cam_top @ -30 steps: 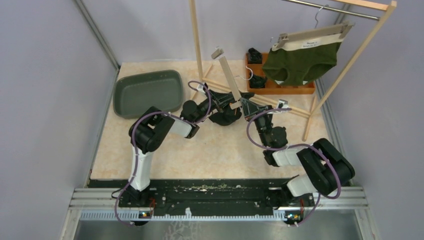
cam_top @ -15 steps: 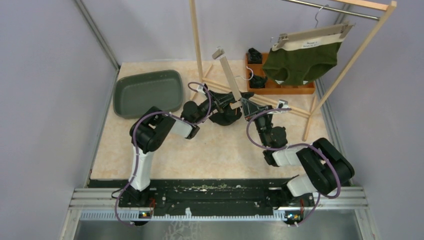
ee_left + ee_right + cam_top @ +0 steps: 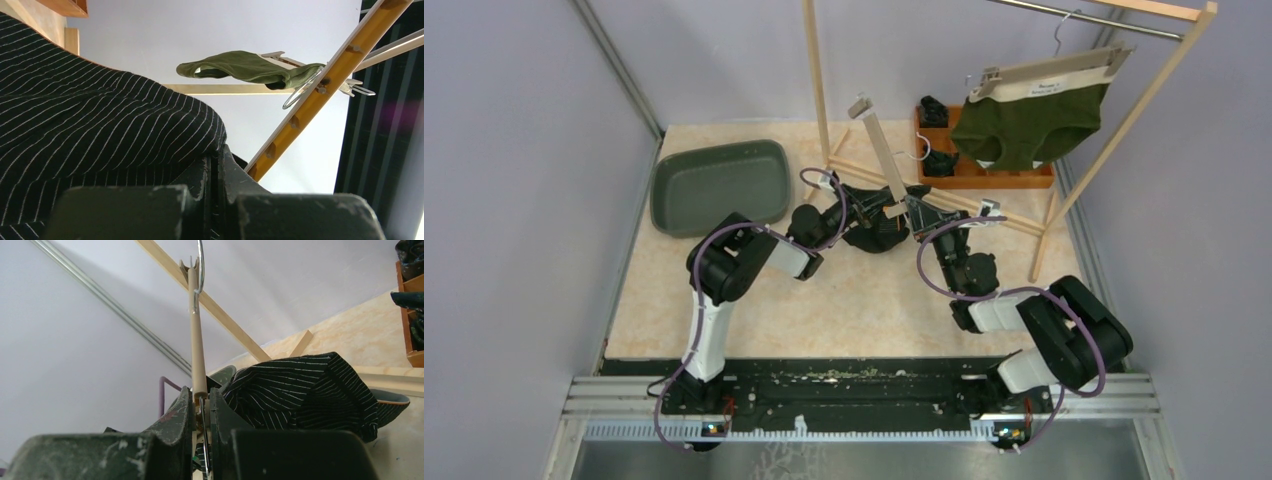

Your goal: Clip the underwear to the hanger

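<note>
The black pinstriped underwear [image 3: 876, 228] hangs from my left gripper, above the table. My left gripper [image 3: 861, 206] is shut on an edge of it. In the left wrist view the cloth [image 3: 100, 115] drapes over the closed left gripper [image 3: 220, 162]. The wooden clip hanger [image 3: 882, 150] stands tilted up and away from the table, with one clip [image 3: 859, 105] at its high end. My right gripper [image 3: 911, 208] is shut on its low end. The right wrist view shows the hanger bar [image 3: 196, 335] rising from the right gripper [image 3: 201, 400], with the underwear [image 3: 310, 385] just to its right.
A grey-green tub [image 3: 719, 185] sits at the back left. A wooden tray [image 3: 1004, 178] with dark folded garments stands at the back right. A wooden rack [image 3: 817, 80] spans the back, and a second hanger with green underwear [image 3: 1029, 122] hangs from it.
My left arm has barely moved with the underwear in its grip. The right arm and hanger have stayed still.
</note>
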Tool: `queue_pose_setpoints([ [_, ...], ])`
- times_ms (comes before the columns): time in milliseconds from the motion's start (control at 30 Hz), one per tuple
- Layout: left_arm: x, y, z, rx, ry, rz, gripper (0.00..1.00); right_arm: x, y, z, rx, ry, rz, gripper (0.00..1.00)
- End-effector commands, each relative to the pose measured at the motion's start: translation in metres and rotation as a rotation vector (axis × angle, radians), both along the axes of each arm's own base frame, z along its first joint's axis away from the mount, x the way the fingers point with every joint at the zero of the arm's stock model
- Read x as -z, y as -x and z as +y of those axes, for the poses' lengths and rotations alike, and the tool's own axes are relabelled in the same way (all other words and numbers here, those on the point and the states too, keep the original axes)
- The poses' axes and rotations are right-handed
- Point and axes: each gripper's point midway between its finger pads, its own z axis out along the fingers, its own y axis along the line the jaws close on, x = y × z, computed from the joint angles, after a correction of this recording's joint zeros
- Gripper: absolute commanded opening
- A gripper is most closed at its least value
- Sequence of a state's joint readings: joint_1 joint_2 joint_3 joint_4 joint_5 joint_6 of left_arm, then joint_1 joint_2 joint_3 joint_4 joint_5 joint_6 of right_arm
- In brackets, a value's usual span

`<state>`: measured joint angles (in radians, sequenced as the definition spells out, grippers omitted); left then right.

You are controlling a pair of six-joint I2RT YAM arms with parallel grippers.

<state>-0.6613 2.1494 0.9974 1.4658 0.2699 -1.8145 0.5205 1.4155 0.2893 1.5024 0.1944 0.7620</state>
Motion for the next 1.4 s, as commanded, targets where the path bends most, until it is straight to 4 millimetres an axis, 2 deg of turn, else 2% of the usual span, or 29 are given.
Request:
queue_pose_setpoints([
  [0,-0.0088,0.0075,0.0030,-0.006,0.040,-0.040,0.00,-0.0615,0.0107,-0.0080,0.003,-0.115,-0.187,0.00],
  [200,-0.0032,0.0090,0.0023,-0.009,0.032,-0.023,0.00,-0.0642,0.0101,-0.0079,0.004,-0.119,-0.192,0.00],
  [933,-0.0047,0.0054,-0.0060,-0.008,0.027,-0.015,0.00,-0.0617,0.0073,-0.0030,-0.011,-0.100,-0.169,0.00],
  [1033,-0.0054,0.0051,-0.0061,-0.010,0.029,-0.016,0.00,-0.0613,0.0071,-0.0018,-0.016,-0.094,-0.165,0.13],
  [1100,-0.0050,0.0048,-0.0062,-0.010,0.027,-0.015,0.00,-0.0613,0.0074,-0.0020,-0.016,-0.095,-0.165,0.17],
  [1167,-0.0046,0.0050,-0.0059,-0.011,0.026,-0.013,0.00,-0.0621,0.0080,-0.0026,-0.015,-0.097,-0.167,0.25],
  [1367,-0.0050,0.0050,-0.0059,-0.013,0.030,-0.010,0.00,-0.0582,0.0080,-0.0028,-0.016,-0.097,-0.156,0.33],
])
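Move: The right fingers are shut on the hanger's near clip, practically at their hand point. The black underwear bunches about 5 cm to the left, 3 cm back and 8 cm below. The hanger's far end rises about 15 cm ahead, 8 cm left and 18 cm up. From the left hand, which pinches the underwear, that clip lies about 2 cm right, 1 cm back and 2 cm higher; the cloth's bulk is some 5 cm back, 2 cm left and 7 cm below. The right fingers' squeeze on the hanger's near clip ends: after holding almost still, they open to about a third while the hand lifts roughly 1 cm, leaving the clip beside the underwear's waistband. The left hand keeps its pinch on the underwear, sinking barely a centimetre early on and then holding it steady. ##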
